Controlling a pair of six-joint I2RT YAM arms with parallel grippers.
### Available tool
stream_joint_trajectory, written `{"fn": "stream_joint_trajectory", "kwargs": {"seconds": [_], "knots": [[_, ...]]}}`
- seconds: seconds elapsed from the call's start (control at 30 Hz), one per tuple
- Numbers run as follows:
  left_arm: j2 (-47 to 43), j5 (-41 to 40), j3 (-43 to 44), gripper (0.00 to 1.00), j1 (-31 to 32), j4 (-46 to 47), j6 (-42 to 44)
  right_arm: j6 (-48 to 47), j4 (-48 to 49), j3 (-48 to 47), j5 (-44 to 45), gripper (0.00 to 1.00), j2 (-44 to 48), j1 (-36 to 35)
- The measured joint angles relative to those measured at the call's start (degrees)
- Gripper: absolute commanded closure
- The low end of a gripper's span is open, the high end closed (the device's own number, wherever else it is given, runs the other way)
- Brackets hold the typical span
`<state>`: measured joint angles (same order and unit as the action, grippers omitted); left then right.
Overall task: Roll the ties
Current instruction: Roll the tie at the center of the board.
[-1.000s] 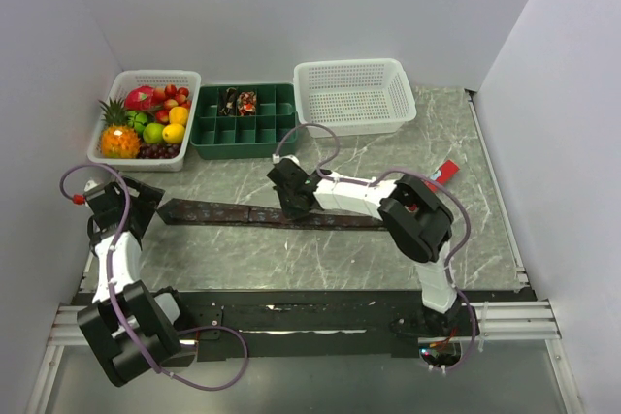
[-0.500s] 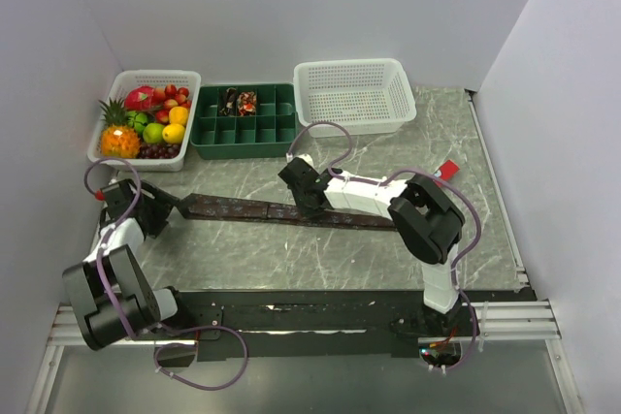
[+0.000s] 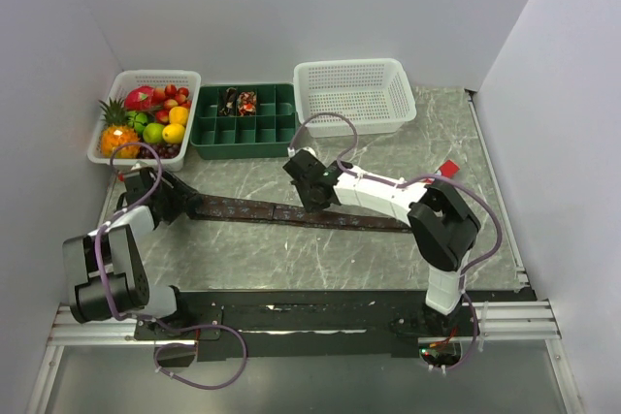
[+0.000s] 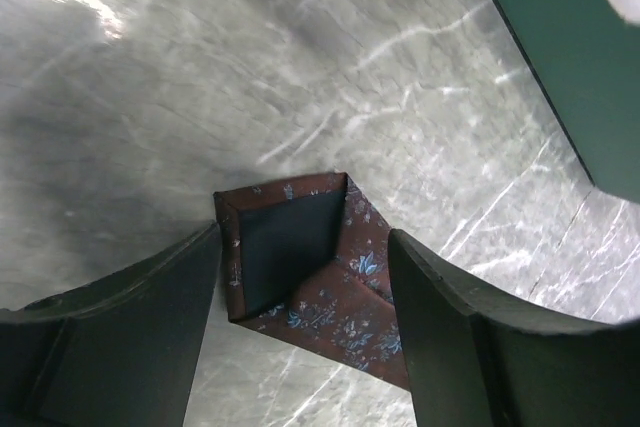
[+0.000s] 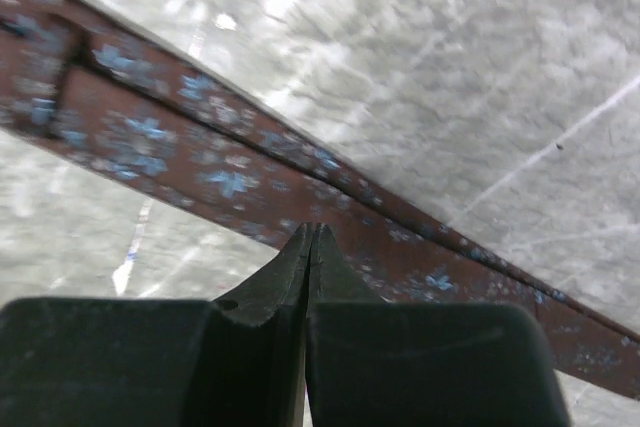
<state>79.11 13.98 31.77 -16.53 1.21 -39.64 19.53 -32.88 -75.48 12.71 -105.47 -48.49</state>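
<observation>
A long brown tie (image 3: 291,212) with a small blue pattern lies flat across the marble table. Its wide end (image 4: 300,267) is folded back and shows a dark lining. My left gripper (image 4: 305,247) is open, with one finger on each side of that end, close to its edges. At the tie's left end the same gripper (image 3: 180,203) sits low over the table. My right gripper (image 5: 312,232) is shut, its tips just above the tie's middle (image 5: 240,182), and it appears over the strip (image 3: 312,194). Dark rolled ties (image 3: 240,101) sit in a back compartment.
A green divided tray (image 3: 262,131) stands at the back centre, with a white basket of fruit (image 3: 146,123) to its left and a white mesh basket (image 3: 354,94) to its right. A small red bar (image 3: 448,170) lies at the right.
My left arm has swung down and to the right onto the tie's wide end, and its jaws have narrowed. The right gripper and the tie have shifted slightly right.
</observation>
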Motion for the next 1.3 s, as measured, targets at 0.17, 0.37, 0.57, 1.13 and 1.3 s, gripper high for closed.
{"fn": "stream_joint_trajectory", "kwargs": {"seconds": [0.17,0.37,0.57,1.13,1.3], "knots": [[0.00,-1.25,0.00,0.32,0.50,-0.26,0.02,-0.90,-0.46,-4.31,-2.91,1.00,-0.28,-0.48],[-0.63,-3.34,0.02,0.39,0.50,-1.84,-0.02,-1.18,0.02,-15.37,-6.34,1.00,-5.49,-3.17],[0.24,-3.50,0.02,0.54,0.50,-2.23,-0.50,-0.94,0.66,-26.82,-11.91,1.00,-15.54,-6.32],[8.37,-5.53,4.61,0.94,2.91,1.11,-2.54,-1.36,-0.13,-38.27,-15.37,1.00,-27.08,-7.76],[8.37,-5.64,4.59,0.99,3.34,1.29,-2.40,-0.96,0.96,-40.26,-15.89,1.00,-29.73,-7.74]]}}
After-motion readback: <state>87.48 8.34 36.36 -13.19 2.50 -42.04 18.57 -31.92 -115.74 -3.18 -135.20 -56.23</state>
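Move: The tie's left end lies almost under the left hand's open fingers, about 1 cm ahead, 1 cm to the right and 2 cm below. The green tray stands some 22 cm ahead and 17 cm to the right of that hand, the fruit basket 22 cm ahead and 12 cm to its left. From the right hand, the tie's left end is roughly 34 cm to the left, level fore-and-aft and 4 cm below; the green tray is 24 cm ahead and 19 cm left. Lift the shut right gripper off over the tie and swing it about 20 cm left along the tie towards its left end, rising some 5 cm and sinking back, the wrist turning counter-clockwise. Meanwhile ease the left gripper about 2 cm forward and 2 cm down, closing its fingers fully to pinch the near corner of the tie's left end. ##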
